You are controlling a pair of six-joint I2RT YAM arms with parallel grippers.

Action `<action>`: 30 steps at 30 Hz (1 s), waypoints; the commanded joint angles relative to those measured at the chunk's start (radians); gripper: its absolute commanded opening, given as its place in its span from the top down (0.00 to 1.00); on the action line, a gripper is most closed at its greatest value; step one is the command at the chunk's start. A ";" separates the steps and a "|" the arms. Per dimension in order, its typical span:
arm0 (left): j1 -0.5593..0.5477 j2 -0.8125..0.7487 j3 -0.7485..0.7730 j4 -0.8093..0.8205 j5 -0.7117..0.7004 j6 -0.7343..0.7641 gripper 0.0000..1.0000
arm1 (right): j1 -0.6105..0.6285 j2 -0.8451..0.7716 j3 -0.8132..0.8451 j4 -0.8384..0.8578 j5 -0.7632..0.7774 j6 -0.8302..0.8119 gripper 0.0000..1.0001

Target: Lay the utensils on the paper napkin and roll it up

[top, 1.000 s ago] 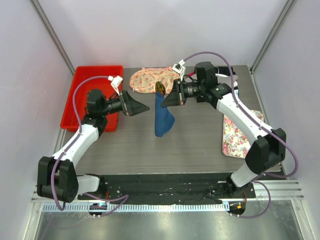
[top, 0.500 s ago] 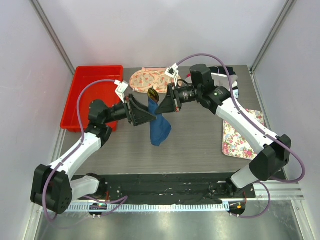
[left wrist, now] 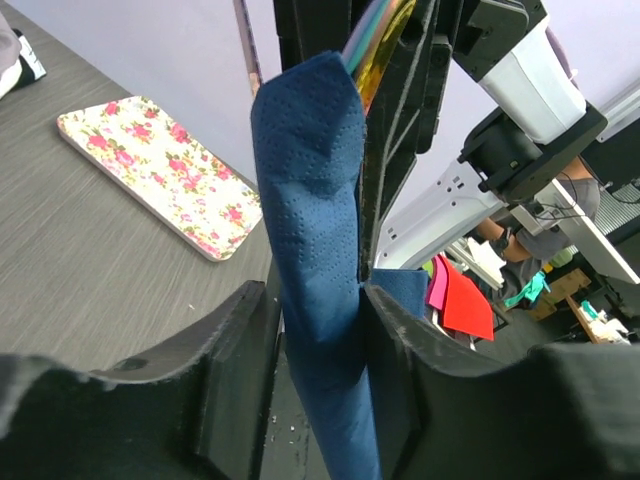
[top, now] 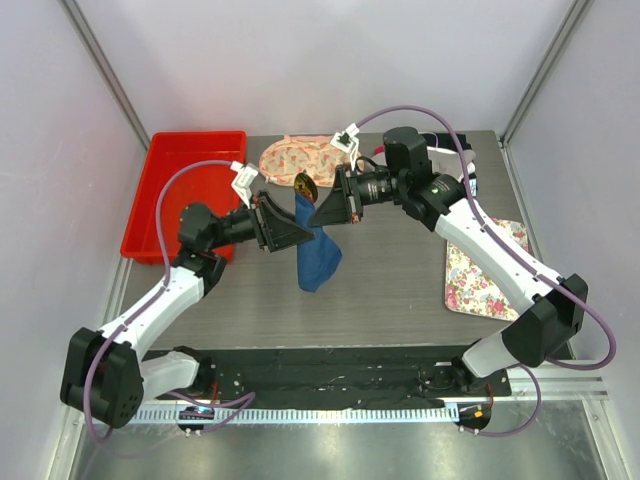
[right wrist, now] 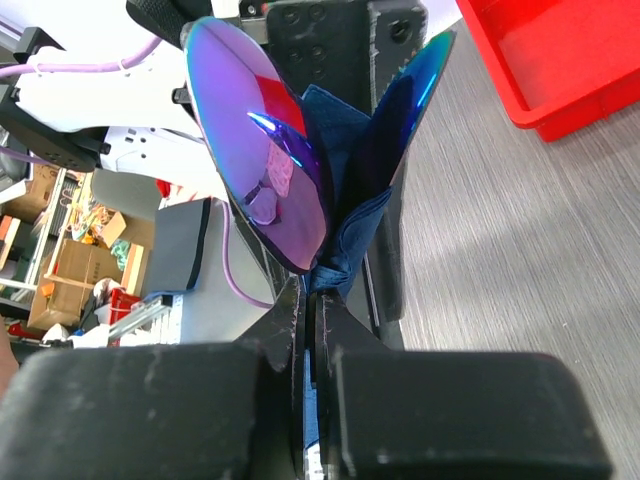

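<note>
The dark blue paper napkin [top: 318,255] hangs as a loose roll above the table's middle. My right gripper [top: 318,212] is shut on its upper part, and blue paper is pinched between the jaws [right wrist: 310,290]. The utensils [top: 305,185] stick out of the roll's top. The right wrist view shows an iridescent purple spoon bowl [right wrist: 265,150], and the left wrist view shows the coloured utensil heads edge-on [left wrist: 370,50]. My left gripper [top: 303,237] reaches in from the left. Its jaws [left wrist: 318,290] straddle the napkin [left wrist: 315,200]: the right finger touches it and the left stands a sliver off.
A red tray [top: 190,135] sits at the back left behind the left arm. A peach floral cloth [top: 285,160] lies at the back centre. A white floral mat [top: 480,265] lies at the right edge of the table.
My left arm has swung right to the hanging napkin and its jaws have narrowed around the roll. My right gripper has shifted slightly left with the napkin still in it.
</note>
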 commanded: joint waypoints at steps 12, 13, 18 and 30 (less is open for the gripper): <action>-0.001 -0.029 0.028 0.066 -0.037 -0.068 1.00 | 0.009 -0.061 0.026 0.066 0.031 0.008 0.94; 0.000 -0.034 0.028 0.037 -0.066 -0.077 1.00 | 0.004 -0.061 0.031 0.054 0.045 -0.009 0.88; 0.020 -0.034 0.040 0.061 -0.091 -0.105 1.00 | -0.040 -0.079 0.054 -0.034 0.102 -0.033 0.12; 0.049 -0.012 0.092 0.086 -0.118 -0.125 1.00 | -0.060 -0.196 -0.077 -0.157 0.179 -0.150 0.00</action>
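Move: The left hand's half-open fingers already straddle the rolled napkin, its middle about 1 cm to their right and level with them. From this hand the utensil heads are some 8 cm ahead and 6 cm higher, and the patterned pouch is roughly 25 cm straight ahead on the table, about 32 cm below. The right hand still pinches the roll's upper part, with the roll's middle some 2 cm back and 5 cm below. Left pinches the roll, edging 2 cm up and forward; right opens, letting go, and withdraws 4 cm rightward. ##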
